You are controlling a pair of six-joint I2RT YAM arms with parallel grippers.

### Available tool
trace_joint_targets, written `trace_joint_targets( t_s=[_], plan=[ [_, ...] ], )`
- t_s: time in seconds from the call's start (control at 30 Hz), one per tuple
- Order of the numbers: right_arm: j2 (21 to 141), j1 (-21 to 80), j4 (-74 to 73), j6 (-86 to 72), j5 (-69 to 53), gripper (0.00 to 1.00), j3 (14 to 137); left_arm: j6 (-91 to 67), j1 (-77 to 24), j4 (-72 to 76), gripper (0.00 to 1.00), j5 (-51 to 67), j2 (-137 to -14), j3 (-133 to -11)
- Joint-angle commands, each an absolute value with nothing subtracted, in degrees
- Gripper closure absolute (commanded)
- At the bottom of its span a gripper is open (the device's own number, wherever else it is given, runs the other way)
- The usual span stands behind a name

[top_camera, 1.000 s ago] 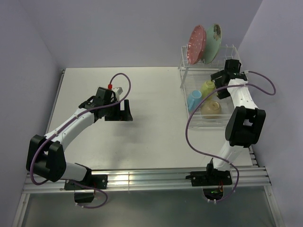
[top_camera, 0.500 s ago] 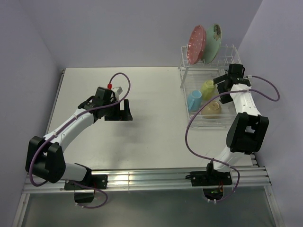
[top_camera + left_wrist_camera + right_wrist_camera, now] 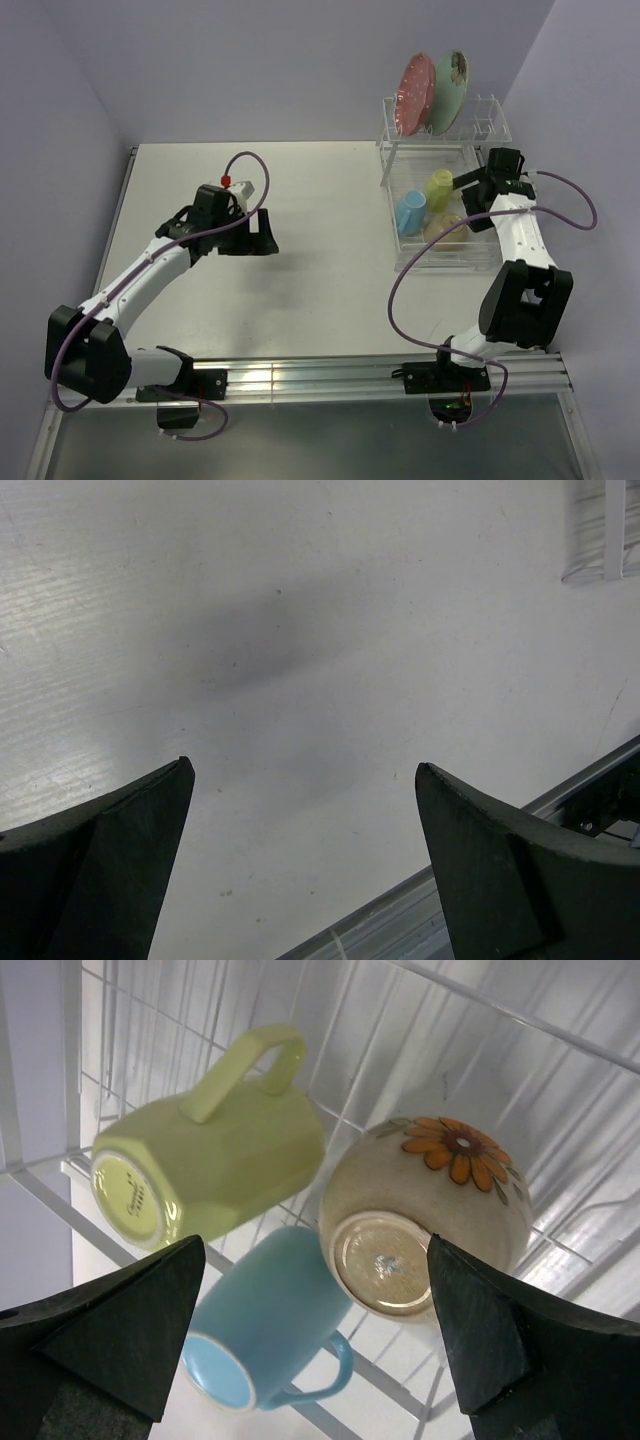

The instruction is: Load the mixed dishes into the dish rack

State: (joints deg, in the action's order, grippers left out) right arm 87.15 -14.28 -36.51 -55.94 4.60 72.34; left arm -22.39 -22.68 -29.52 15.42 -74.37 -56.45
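The white wire dish rack (image 3: 386,160) stands at the back right. Its raised holder carries the pink dotted plate (image 3: 415,92) and the mint-green plate (image 3: 451,88) upright. In the lower basket lie the yellow-green mug (image 3: 438,186) (image 3: 210,1150), the blue mug (image 3: 410,212) (image 3: 270,1320) and the cream bowl (image 3: 447,232) (image 3: 425,1220), all base-up in the right wrist view. My right gripper (image 3: 468,200) (image 3: 315,1245) hovers open above them, holding nothing. Over bare table at centre left, my left gripper (image 3: 265,233) (image 3: 302,770) is open and empty.
Purple walls close in the table (image 3: 330,260) at the back and on both sides. An aluminium rail (image 3: 330,375) (image 3: 560,800) runs along the near edge by the arm bases. The right arm's purple cable (image 3: 400,290) loops over the table beside the rack.
The right wrist has drawn back to the right and lower, away from the plate holder, and hangs over the basket's right side. The left arm shifted slightly left. Both grippers stayed open.
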Motion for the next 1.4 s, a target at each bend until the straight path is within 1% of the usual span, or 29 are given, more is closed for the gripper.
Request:
trace_joint_targets(
  t_s=[0.0, 0.33, 0.53, 0.57, 0.63, 0.73, 0.8, 0.83, 0.9, 0.93, 1.0, 1.03, 1.07, 1.13, 1.17, 1.2, 1.23, 1.27, 1.3, 1.33, 1.37],
  plan=[
    [82.98, -14.77, -35.68, -54.06, 4.13, 0.00, 70.14, -23.47, -22.50, -29.18, 0.01, 17.14, -71.63, -55.55],
    [72.43, -14.77, -35.77, -51.42, 0.26, 0.00, 61.19, -26.28, -22.50, -28.57, 0.01, 20.65, -67.15, -53.35],
    [63.12, -14.77, -34.37, -48.87, -8.43, 0.00, 54.25, -30.75, -22.33, -25.67, 0.01, 24.87, -61.97, -49.14],
    [59.97, -14.77, -33.84, -48.08, -9.74, 0.00, 53.10, -32.85, -22.24, -24.27, 0.01, 26.44, -60.14, -47.56],
    [56.71, -14.77, -32.88, -47.73, -14.47, 0.00, 49.59, -35.32, -22.15, -22.68, 0.01, 27.76, -57.93, -45.62],
    [51.08, -11.88, -34.19, -47.20, -16.95, 0.00, 46.94, -40.24, -21.97, -21.45, 0.01, 27.78, -50.22, -42.37],
    [46.07, -9.59, -32.45, -48.24, -19.76, 0.00, 44.23, -44.11, -21.88, -20.92, 0.01, 27.25, -46.25, -40.09],
    [44.14, -8.71, -32.26, -48.43, -20.56, 0.00, 43.69, -45.86, -21.88, -20.66, 0.01, 26.46, -41.71, -39.21],
    [39.04, -5.91, -32.52, -47.38, -22.14, 0.00, 43.42, -51.92, -21.80, -19.52, 0.01, 26.02, -36.85, -36.06],
    [37.37, -5.02, -32.78, -46.94, -22.84, 0.00, 43.59, -54.55, -21.80, -18.47, 0.01, 26.19, -31.87, -34.82],
    [31.14, -3.61, -30.61, -46.06, -24.95, 0.00, 42.11, -62.64, -21.80, -15.14, 0.01, 27.50, -26.48, -29.39],
    [26.59, -2.65, -29.28, -45.97, -26.18, 0.00, 40.88, -65.19, -21.80, -10.33, 0.01, 28.21, -20.89, -27.27],
    [24.37, -2.38, -27.88, -45.97, -28.98, 0.00, 39.48, -69.30, -21.80, -8.46, 0.01, 28.73, -18.22, -25.07],
    [17.36, -2.29, -22.08, -47.45, -32.94, 0.00, 33.33, -72.76, -21.80, -4.68, 0.01, 29.35, -12.34, -19.35],
    [15.05, -2.29, -20.67, -47.98, -34.35, 0.00, 31.40, -75.73, -21.80, 0.30, 0.01, 30.05, -10.91, -17.42],
    [12.42, -2.29, -15.35, -50.42, -37.93, 0.00, 26.42, -77.07, -21.80, 3.57, 0.01, 31.02, -9.85, -13.92],
    [7.35, -2.29, -12.07, -52.02, -39.97, 0.00, 23.67, -78.39, -21.80, 6.82, 0.01, 31.72, -8.54, -12.23],
    [4.95, -2.37, -9.69, -53.34, -41.38, 0.00, 21.29, -81.36, -21.88, 13.47, 0.01, 32.34, -8.00, -8.65],
    [2.66, -2.29, -5.06, -56.31, -43.22, 0.00, 16.83, -82.69, -21.88, 16.41, 0.01, 33.47, -7.65, -6.79],
    [-1.80, -2.29, -2.23, -57.64, -44.20, 0.00, 14.70, -85.05, -21.80, 19.31, 0.01, 33.83, -7.47, -5.29],
    [-3.32, -2.29, -0.20, -58.87, -45.17, 0.00, 12.85, -86.56, -21.88, 23.08, 0.01, 34.19, -7.38, -3.62]
  ],
)
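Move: The right hand hangs open over the rack's lower tray: the green mug it has left there lies about 10 cm ahead, 5 cm to its left and some 8 cm lower. The upturned bowl is nearer, roughly 2 cm back and 3 cm to the left of the hand, the blue mug about 2 cm ahead and 12 cm left, both some 8 cm down. From the left hand that green mug is about 18 cm ahead, 50 cm to the right and 8 cm below. With the dishes already in, the open right hand withdraws from the rack, first mostly back, then back and left alike (over 20 cm each way) out past the front rim, rising about 10 cm before sinking some 3 cm, while its fingers swing up from the tray to near level and turn about 50 degrees counter-clockwise to point left. The left hand, also empty and wide open, draws back about 14 cm over the bare table, climbs some 9 cm late on and then dips about 3 cm, its wrist rolling some 60 degrees so that the fingers come up to near level and point right. ##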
